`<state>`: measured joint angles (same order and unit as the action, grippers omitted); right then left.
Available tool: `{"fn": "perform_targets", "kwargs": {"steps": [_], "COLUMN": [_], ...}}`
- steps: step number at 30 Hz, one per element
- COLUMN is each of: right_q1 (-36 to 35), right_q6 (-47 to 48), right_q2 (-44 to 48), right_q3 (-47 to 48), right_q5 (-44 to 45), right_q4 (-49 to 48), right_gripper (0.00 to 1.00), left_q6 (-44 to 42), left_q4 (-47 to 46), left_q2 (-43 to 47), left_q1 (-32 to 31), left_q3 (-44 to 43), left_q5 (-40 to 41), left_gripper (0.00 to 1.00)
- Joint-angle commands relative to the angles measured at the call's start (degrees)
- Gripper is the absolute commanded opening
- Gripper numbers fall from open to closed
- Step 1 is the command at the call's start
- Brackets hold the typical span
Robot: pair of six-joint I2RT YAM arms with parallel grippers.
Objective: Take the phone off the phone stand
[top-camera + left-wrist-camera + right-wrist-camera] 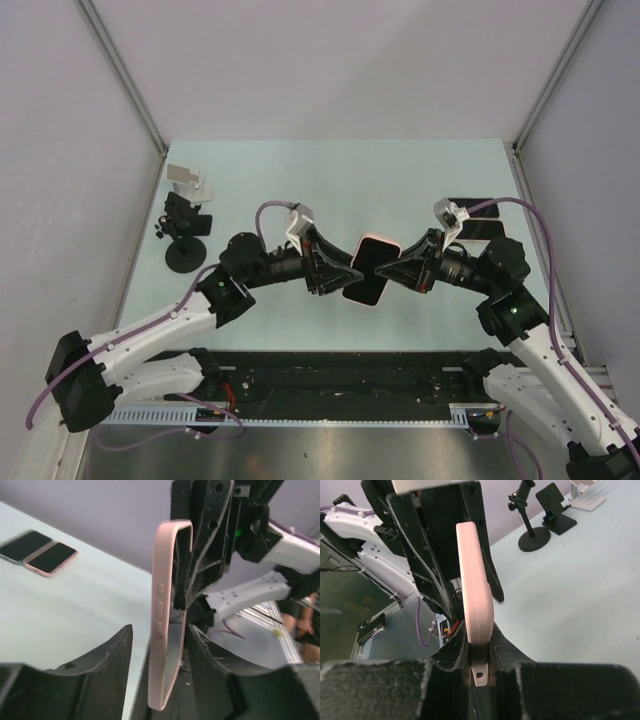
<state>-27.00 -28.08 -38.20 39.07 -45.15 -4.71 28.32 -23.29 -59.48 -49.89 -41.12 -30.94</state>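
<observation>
A phone in a pink case (372, 268) hangs on edge above the table's middle, between my two grippers. My right gripper (397, 268) is shut on its right end; in the right wrist view the case (475, 590) is pinched between the pads at the gripper (481, 639). My left gripper (343, 277) straddles the other end with its jaws open. In the left wrist view the phone (165, 625) stands between the fingers (117, 645) with a gap on each side. The black phone stand (185, 235) is at the far left, with no phone on it.
A white stand (190, 180) sits behind the black one. Two more phones (50, 557) lie flat near the table's right edge (478, 218). The right wrist view shows a round-base black stand (534, 536) and a folding one (555, 510) beyond.
</observation>
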Motion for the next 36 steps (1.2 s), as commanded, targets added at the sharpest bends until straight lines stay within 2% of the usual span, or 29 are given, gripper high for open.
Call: {"fn": "perform_targets", "kwargs": {"steps": [1,4,6,9,10,13,18,21,27,36], "right_q1": [0.81,2.04,2.83,6.07,7.30,13.10,26.53,34.44,43.52,53.98], "right_q6": [-1.10,-1.63,-2.33,-4.08,-4.53,-7.34,-10.59,-12.09,-15.77,-22.81], "right_q2": [0.75,0.58,0.23,-0.39,-0.91,-2.05,-4.78,-6.62,-10.13,-14.19], "right_q3": [0.13,0.13,0.13,0.13,0.13,0.13,0.04,-0.75,-4.69,-13.67], "right_q5": [3.12,4.88,6.46,9.72,10.86,13.23,16.14,17.98,21.76,26.25], "right_q4": [-0.74,0.31,1.54,3.99,4.44,8.74,16.99,19.21,18.25,7.70], "right_gripper": [0.00,0.00,0.00,0.00,0.00,0.00,0.00,0.00,0.00,0.00], "left_q6": [0.69,-1.06,-3.51,-8.26,-9.41,-12.84,-14.33,-18.28,-25.24,-28.14], "left_q4": [-4.05,-1.95,3.58,15.70,21.30,27.92,32.25,34.18,34.71,34.80], "left_q2": [3.49,6.39,9.38,13.07,13.95,19.21,31.69,38.28,48.40,48.58], "left_q1": [2.51,3.57,3.83,3.83,3.83,3.83,3.83,3.83,3.83,4.18], "left_q3": [2.00,3.06,2.54,-0.53,-2.19,-2.47,-0.54,0.78,4.91,8.34], "left_q5": [5.70,8.95,14.74,24.67,26.79,35.66,50.58,55.80,63.97,71.72], "left_gripper": [0.59,0.76,0.89,1.00,1.00,1.00,1.00,1.00,1.00,1.00]}}
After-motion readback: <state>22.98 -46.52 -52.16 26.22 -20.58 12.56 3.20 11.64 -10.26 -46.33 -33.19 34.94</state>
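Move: The phone is pinched by the right hand, its middle some 3 cm left of that hand and 1 cm ahead. It is bound for the clear spot short of the two laid-down phones, about 19 cm ahead, 27 cm right and 28 cm below. The pink phone lies 8 cm beyond that spot, the black phone 16 cm beyond. From the left hand the held phone is about 4 cm right and 1 cm ahead, the round stand 22 cm ahead, 43 cm left and 18 cm below. Rightward, down and forward, the right hand carries the pinched phone some 25 cm across and over 20 cm down towards the clear spot, most of the forward reach coming early; it swings clockwise until its fingers slope forward and down. The left hand spreads wide around the phone's edge and withdraws about 27 cm left and slightly forward, turning some 70 degrees counter-clockwise, up and then down again. ##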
